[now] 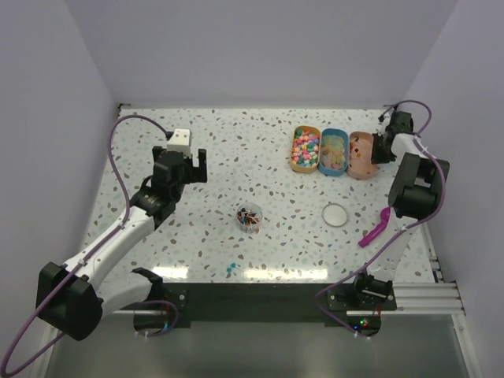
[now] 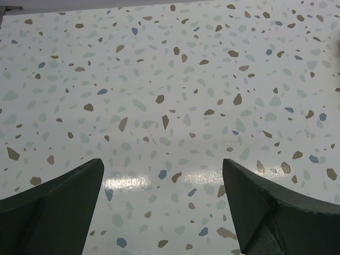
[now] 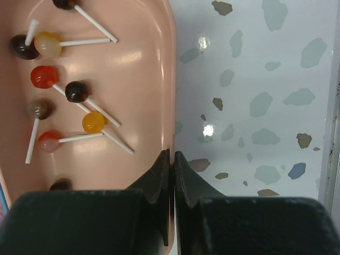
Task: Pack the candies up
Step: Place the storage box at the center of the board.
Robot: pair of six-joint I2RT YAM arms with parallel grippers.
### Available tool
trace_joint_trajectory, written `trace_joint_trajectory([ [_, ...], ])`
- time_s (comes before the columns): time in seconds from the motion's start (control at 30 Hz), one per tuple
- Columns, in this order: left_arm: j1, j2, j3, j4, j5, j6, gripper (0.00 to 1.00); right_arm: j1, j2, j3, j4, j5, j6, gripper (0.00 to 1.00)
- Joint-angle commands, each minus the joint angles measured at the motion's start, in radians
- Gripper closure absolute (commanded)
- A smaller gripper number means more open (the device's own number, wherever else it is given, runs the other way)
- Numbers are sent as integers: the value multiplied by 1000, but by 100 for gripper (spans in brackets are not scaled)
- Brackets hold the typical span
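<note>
The candies [image 1: 250, 216], lollipops with white sticks, fill a small clear cup in the middle of the table. My left gripper [image 1: 187, 166] hovers open over bare tabletop at the back left, well away from the cup. In the left wrist view only speckled table lies between the fingers of that gripper [image 2: 163, 162]. My right gripper [image 1: 379, 150] is at the back right, shut on the right rim of the pink tray [image 1: 361, 163]. In the right wrist view its jaws [image 3: 172, 154] pinch that rim [image 3: 171, 79], one finger inside and one outside.
The pink tray holds several lollipops [image 3: 47, 77]. Left of it stand a blue tray [image 1: 334, 151] of pale candies and an orange tray [image 1: 305, 148] of pastel candies. A white lid [image 1: 335, 213] and a purple scoop [image 1: 374, 228] lie front right. Two stray candies [image 1: 229, 268] lie near the front edge.
</note>
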State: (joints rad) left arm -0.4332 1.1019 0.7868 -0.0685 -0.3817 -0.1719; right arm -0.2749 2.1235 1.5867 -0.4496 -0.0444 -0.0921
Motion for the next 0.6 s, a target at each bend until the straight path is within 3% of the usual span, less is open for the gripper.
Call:
trace_joint_trajectory([
  [0.0,-3,-4,-11,52,4,5,1,29,4,22,22,-49,-30,94],
  [0.27,-3,-23,-12,53,3,6,1,39,-48,-7,6,110,-14,59],
  [0.43,-4,-42,-14,53,10,5,1,37,-173,-33,-10,212,35,49],
  [0.57,-4,-54,-17,53,35,0,1,57,-289,-75,-60,305,138,47],
])
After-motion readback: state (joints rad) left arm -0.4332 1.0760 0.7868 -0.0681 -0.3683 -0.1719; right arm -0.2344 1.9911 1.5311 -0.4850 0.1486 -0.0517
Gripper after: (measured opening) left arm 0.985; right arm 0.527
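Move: Just left of the right hand, its pads still shut on the right wall, the pink lollipop box has its middle about 6 cm to the left, 2 cm ahead and 2 cm lower. Beside it, the blue box is centred some 19 cm left and 3 cm ahead; the purple scoop lies about 25 cm back and 7 cm left. For the idle left hand, the pink box is roughly 75 cm to the right, 15 cm ahead and 18 cm below. Easing about 1 cm left at a steady height, the right hand starts to open on the pink box's wall, lets go with the fingers about half open, then draws back about 2 cm and slightly right while lifting some 4 cm clear of the rim. The wrist tilts and turns clockwise a little, under 10 degrees each. ##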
